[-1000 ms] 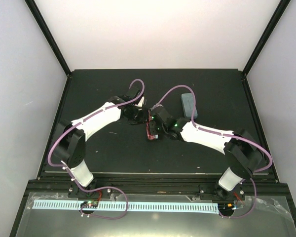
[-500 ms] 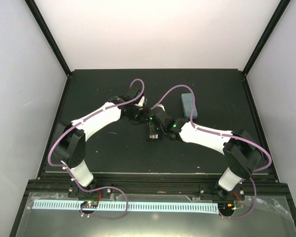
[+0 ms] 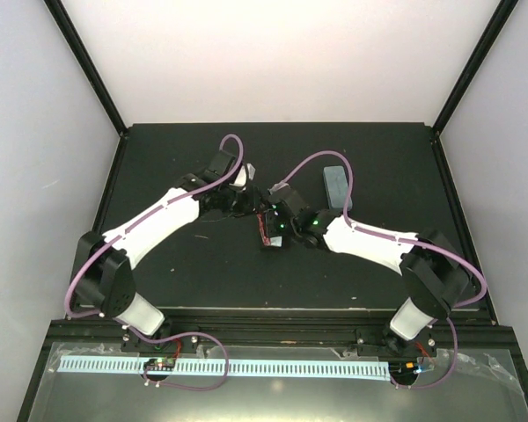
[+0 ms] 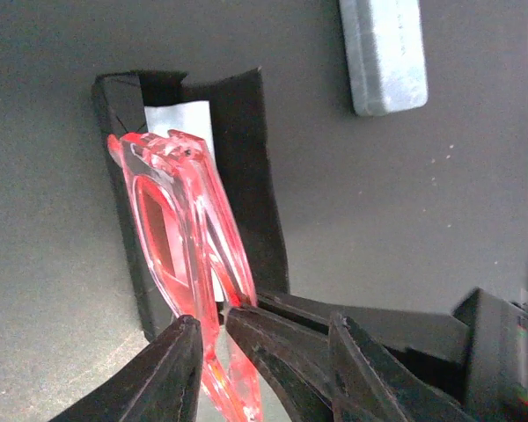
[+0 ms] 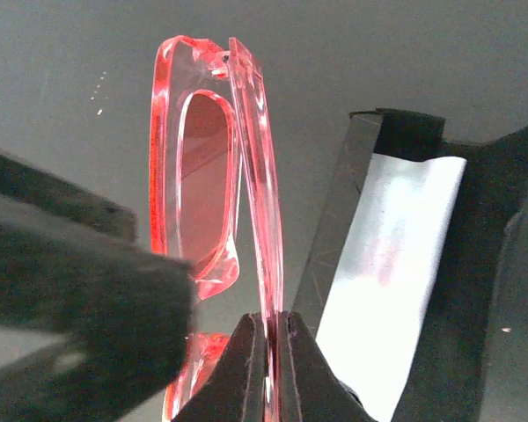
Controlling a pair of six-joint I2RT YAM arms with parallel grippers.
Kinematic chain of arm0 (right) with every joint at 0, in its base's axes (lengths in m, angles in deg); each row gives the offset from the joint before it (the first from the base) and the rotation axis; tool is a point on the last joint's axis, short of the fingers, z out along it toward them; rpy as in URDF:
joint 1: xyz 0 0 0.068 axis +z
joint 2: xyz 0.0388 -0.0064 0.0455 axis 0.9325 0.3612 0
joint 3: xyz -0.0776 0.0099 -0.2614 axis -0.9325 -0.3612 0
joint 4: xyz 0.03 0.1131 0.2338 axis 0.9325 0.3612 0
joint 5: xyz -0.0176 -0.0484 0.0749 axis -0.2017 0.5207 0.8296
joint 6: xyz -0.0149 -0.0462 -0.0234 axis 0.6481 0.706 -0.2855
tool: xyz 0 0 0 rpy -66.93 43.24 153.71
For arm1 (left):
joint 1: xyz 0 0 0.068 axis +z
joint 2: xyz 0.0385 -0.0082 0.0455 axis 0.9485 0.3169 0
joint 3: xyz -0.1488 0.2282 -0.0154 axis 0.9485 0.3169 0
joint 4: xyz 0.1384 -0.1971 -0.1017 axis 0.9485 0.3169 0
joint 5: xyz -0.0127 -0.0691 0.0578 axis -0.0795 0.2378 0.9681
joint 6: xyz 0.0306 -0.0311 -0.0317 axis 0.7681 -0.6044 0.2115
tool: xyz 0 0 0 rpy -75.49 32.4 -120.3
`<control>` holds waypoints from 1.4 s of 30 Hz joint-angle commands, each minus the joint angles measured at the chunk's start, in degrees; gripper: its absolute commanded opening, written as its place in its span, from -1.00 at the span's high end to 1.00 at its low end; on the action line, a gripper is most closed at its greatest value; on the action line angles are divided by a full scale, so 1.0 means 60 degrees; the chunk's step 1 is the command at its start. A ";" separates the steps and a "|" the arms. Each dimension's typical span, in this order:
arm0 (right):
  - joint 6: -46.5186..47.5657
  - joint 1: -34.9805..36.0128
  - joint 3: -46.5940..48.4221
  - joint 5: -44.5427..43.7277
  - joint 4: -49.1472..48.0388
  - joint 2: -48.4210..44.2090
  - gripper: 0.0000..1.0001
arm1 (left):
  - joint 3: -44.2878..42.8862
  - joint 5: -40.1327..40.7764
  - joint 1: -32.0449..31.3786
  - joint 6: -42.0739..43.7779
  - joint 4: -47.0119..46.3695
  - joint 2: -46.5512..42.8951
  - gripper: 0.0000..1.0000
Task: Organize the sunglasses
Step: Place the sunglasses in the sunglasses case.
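Note:
The red sunglasses [image 3: 264,231] are folded and held on edge above an open black case [image 4: 246,176] with a pale cloth [image 4: 180,119] in it. My right gripper [image 5: 270,321] is shut on one thin red arm of the sunglasses [image 5: 202,158]. My left gripper [image 4: 207,330] is letting go of the lower frame of the sunglasses [image 4: 172,220]. In the top view, the left gripper [image 3: 249,204] and the right gripper [image 3: 271,227] meet at mid-table. The all-black sunglasses are out of view.
A pale blue oblong case [image 3: 335,186] lies behind the right arm and also shows in the left wrist view [image 4: 383,53]. The open case's flap [image 5: 475,290] and cloth [image 5: 396,290] lie just right of the glasses. The tabletop is black.
My left arm has stretched out, its elbow swinging left and its wrist drawing back up from the glasses. My right gripper stays at the centre, still holding the red glasses.

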 commanded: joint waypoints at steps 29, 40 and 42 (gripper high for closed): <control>-0.1058 -0.1372 0.0677 0.1057 0.0832 0.1311 0.98 | 0.3051 -0.1065 0.1460 0.0662 -0.2853 -0.0948 0.26; -0.1248 -0.1390 0.1272 0.0953 0.0963 0.1874 0.98 | 0.3230 -0.1468 0.1456 0.0586 -0.3551 0.0206 0.29; -0.1354 -0.1397 0.1236 0.0874 0.1018 0.1875 0.98 | 0.3282 -0.1517 0.1452 0.0554 -0.3655 0.0328 0.30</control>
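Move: The right hand already holds the red sunglasses; the open black sunglasses case lies some 10 cm below that hand, about 3 cm to its right and 2 cm farther out, with the white cloth lining its middle. The closed grey case is roughly 20 cm to the right of the right hand, 11 cm farther out and 11 cm below. From the empty left hand the sunglasses case is about 4 cm to the right, 1 cm ahead and 14 cm below. The right hand keeps the red sunglasses pinched and lowers them about 5 cm towards the open sunglasses case, shifting some 3 cm to the right on the way so that they come over its opening, then easing forward along the case for the last 2 cm or so, while its fingers tip about 15 degrees more downward. The left hand, empty with its fingers staying part open, first swings about 6 cm to the left, clear of the sunglasses, then sinks some 8 cm below its starting height and edges back right, down beside the case's left wall. ##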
